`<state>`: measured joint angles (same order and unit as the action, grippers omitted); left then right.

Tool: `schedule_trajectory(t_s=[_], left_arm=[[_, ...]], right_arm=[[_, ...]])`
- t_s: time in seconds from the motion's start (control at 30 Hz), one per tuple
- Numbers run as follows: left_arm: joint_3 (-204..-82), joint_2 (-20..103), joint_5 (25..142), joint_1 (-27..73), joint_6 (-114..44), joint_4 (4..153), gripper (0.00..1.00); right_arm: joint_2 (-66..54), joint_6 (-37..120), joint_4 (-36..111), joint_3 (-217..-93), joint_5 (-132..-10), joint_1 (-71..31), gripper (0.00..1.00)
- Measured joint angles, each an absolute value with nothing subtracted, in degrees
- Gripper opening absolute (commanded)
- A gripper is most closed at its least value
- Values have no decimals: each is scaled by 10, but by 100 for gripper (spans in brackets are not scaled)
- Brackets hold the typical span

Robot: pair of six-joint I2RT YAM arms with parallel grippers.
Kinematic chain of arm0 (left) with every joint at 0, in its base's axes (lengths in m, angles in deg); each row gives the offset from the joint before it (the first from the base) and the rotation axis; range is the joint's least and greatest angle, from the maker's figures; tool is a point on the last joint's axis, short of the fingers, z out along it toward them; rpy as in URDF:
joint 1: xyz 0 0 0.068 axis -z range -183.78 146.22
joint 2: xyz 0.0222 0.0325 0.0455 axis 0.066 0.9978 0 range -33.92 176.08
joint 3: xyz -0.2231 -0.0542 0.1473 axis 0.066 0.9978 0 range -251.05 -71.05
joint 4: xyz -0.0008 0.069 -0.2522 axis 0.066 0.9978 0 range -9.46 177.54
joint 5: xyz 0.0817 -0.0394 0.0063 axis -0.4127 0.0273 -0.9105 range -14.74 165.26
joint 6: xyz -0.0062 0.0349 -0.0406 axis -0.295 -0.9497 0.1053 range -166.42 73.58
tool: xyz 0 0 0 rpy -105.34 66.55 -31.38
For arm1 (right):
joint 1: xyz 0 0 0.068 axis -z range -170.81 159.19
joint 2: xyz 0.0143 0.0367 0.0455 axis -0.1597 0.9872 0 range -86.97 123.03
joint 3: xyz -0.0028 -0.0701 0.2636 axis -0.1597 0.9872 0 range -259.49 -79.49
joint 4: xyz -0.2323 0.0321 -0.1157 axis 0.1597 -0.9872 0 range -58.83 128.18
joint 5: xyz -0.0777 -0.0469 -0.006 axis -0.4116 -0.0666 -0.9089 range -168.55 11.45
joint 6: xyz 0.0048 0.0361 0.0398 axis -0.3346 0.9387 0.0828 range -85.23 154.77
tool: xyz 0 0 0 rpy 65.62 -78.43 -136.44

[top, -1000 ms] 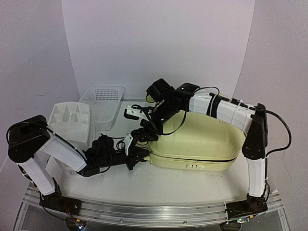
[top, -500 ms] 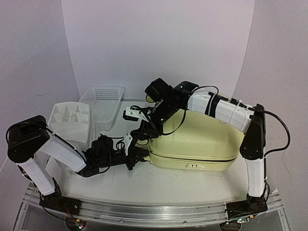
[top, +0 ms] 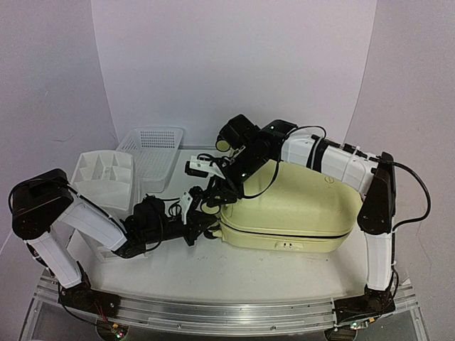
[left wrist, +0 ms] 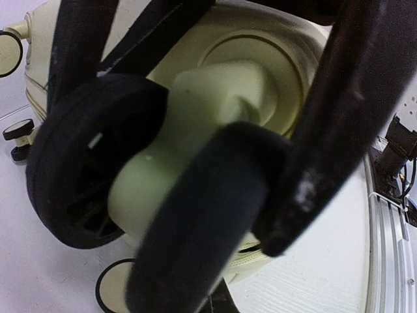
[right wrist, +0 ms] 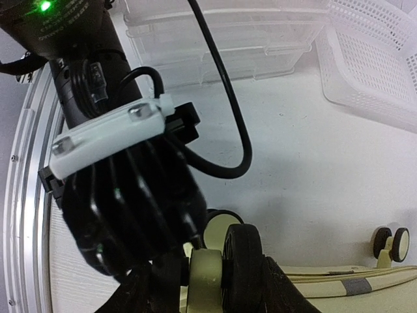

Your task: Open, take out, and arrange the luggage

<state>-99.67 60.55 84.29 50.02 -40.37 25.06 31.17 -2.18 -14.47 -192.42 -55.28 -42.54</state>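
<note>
The pale-yellow luggage (top: 291, 202) lies flat at centre right, its zipper seam facing the near edge. My right gripper (top: 213, 193) reaches over its left end. In the right wrist view the right gripper (right wrist: 215, 287) is shut on a twin black wheel (right wrist: 241, 261) with a pale hub (right wrist: 207, 280), one finger pressed to each side. My left gripper (top: 206, 226) lies low at the luggage's near-left corner, shut. In the left wrist view its tips are hidden behind the blurred wheel (left wrist: 195, 261), so I cannot tell whether it holds anything.
A white mesh basket (top: 153, 153) stands at the back left, with a white divided drawer unit (top: 106, 177) in front of it. Both arms crowd the luggage's left end. Another small wheel (right wrist: 391, 244) juts from the luggage's far corner.
The right gripper's fingers have closed onto the wheel and its wrist has hardly moved. The left arm has hardly moved.
</note>
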Motion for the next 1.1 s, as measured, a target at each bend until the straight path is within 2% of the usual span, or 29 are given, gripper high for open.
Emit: schedule_trajectory(t_s=[0.67, 1.1], left_arm=[[-1139, 646, 863, 461, -408, 416, 0], [-1275, 712, 775, 459, -404, 515, 0]], right_arm=[[270, -76, -191, -1877, -485, -403, 0], [161, -114, -171, -1729, -476, -409, 0]])
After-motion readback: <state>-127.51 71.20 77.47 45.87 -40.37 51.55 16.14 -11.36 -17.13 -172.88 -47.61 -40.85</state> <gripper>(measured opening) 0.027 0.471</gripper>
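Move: The left gripper's shut fingers are on the zip pull, just behind the luggage's near-left corner, and the far upper wheel they work towards is about 27 cm ahead, 2 cm right and 5 cm higher. The near upper wheel is some 4 cm ahead and 5 cm above, the near lower wheel about 3 cm ahead, 1 cm left and 8 cm below. The right gripper already holds the near upper wheel; from it the zip pull lies about 4 cm back and 5 cm down. Drag the zip pull forward along the luggage's wheel side with the left gripper, about 10 cm and some 4 cm to the right, fingers kept shut and swinging roughly 10 degrees counter-clockwise. Meanwhile keep the right gripper's pinch on the near upper wheel and draw that corner back and to the right, around 6 cm each way. ##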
